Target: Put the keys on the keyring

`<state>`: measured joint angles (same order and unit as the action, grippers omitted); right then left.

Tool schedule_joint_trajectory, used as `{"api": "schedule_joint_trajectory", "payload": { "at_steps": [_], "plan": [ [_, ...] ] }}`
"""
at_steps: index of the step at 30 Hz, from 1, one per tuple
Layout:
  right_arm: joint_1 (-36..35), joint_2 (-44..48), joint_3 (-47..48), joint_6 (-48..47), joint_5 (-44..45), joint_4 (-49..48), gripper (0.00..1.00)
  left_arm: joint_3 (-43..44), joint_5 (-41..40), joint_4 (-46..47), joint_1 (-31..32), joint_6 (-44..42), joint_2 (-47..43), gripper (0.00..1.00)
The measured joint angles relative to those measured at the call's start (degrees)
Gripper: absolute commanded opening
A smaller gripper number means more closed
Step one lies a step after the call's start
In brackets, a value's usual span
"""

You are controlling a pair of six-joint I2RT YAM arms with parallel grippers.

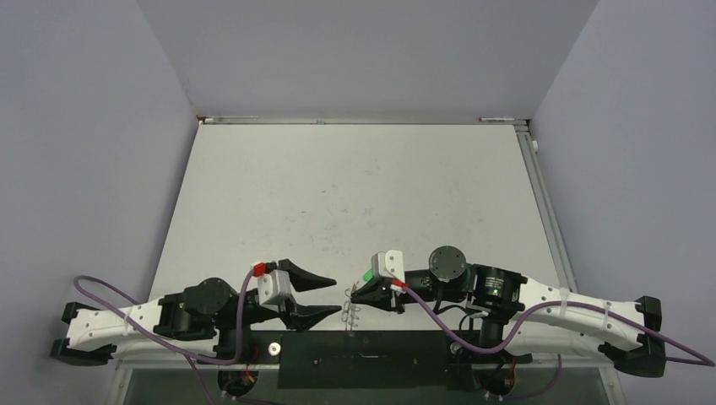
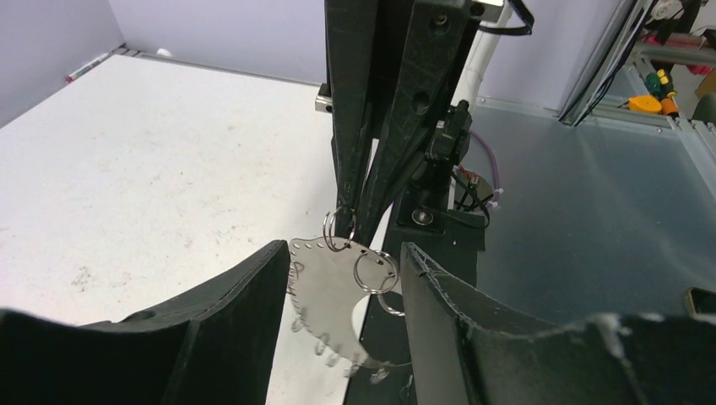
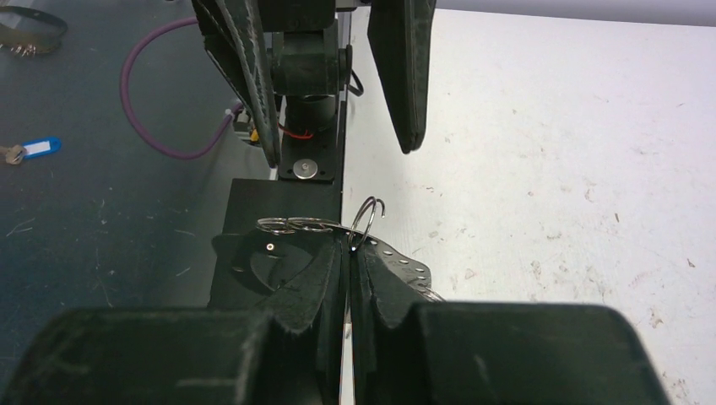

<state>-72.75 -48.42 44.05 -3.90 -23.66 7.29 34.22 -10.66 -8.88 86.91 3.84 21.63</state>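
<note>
The keyring [image 2: 331, 288] is a flat grey metal crescent with holes and small wire loops along its rim. It hangs at the table's near edge [image 1: 351, 315]. My right gripper [image 3: 348, 250] is shut on a small wire loop [image 3: 368, 219] at the ring's top edge. In the left wrist view its fingers [image 2: 359, 169] reach down to that loop. My left gripper [image 2: 344, 253] is open, its jaw tips just short of the hanging ring. From above, the left gripper [image 1: 336, 295] faces the right gripper [image 1: 349, 297] tip to tip. The keys are at the left of the right wrist view.
A black mounting bar [image 1: 371, 359] runs along the near edge under both grippers. The white table [image 1: 355, 194] stretches away, walled on three sides. Purple cables [image 3: 143, 101] loop by the arm bases. A blue tag [image 3: 38, 148] lies on the dark surface beside the table.
</note>
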Motion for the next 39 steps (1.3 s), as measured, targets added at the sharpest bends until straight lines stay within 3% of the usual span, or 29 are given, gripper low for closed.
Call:
{"api": "schedule_joint_trajectory", "payload": {
  "at_steps": [23, 30, 36, 39],
  "plan": [
    [0.0, -0.1, 2.0, -1.4, -4.5, 2.2, 0.05, -0.9, -0.7, 2.7, -1.1, -0.9, 5.0, 0.33],
    [0.0, -1.1, 2.2, -1.5, -4.8, 3.1, 0.05, -0.9, 3.5, 3.2, -4.2, 0.5, 6.2, 0.16],
    [0.0, -1.1, 2.3, -1.7, -4.9, 3.1, 0.05, -0.9, 7.2, 4.7, -6.5, 1.5, 7.1, 0.07],
    [0.0, -1.1, 2.5, -1.9, -4.9, 3.4, 0.05, -0.9, 8.5, 5.2, -6.9, 1.7, 7.5, 0.13]
  ]
}}
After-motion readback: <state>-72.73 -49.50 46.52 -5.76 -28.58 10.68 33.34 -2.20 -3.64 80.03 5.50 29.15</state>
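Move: The small metal ring jutting from the right hand's pinch lies about 3 cm to the left hand's right, roughly 1 cm ahead and 2 cm lower. Beneath it hangs the grey keyring plate, its middle some 4 cm below the ring and about 1 cm back of it. More small rings sit about 2 cm back of the ring. From the right hand, the ring is roughly 1 cm to the left, level, and neither ahead nor back. The small ring is taken by the left fingertips: that hand goes about 3 cm to the right, sinking roughly 1.5 cm and easing a little forward, its half-open fingers closing almost shut on the ring's free side. The right hand keeps its pinch, drawing about 1.5 cm back with a small rise and dip and a slight counter-clockwise turn. ##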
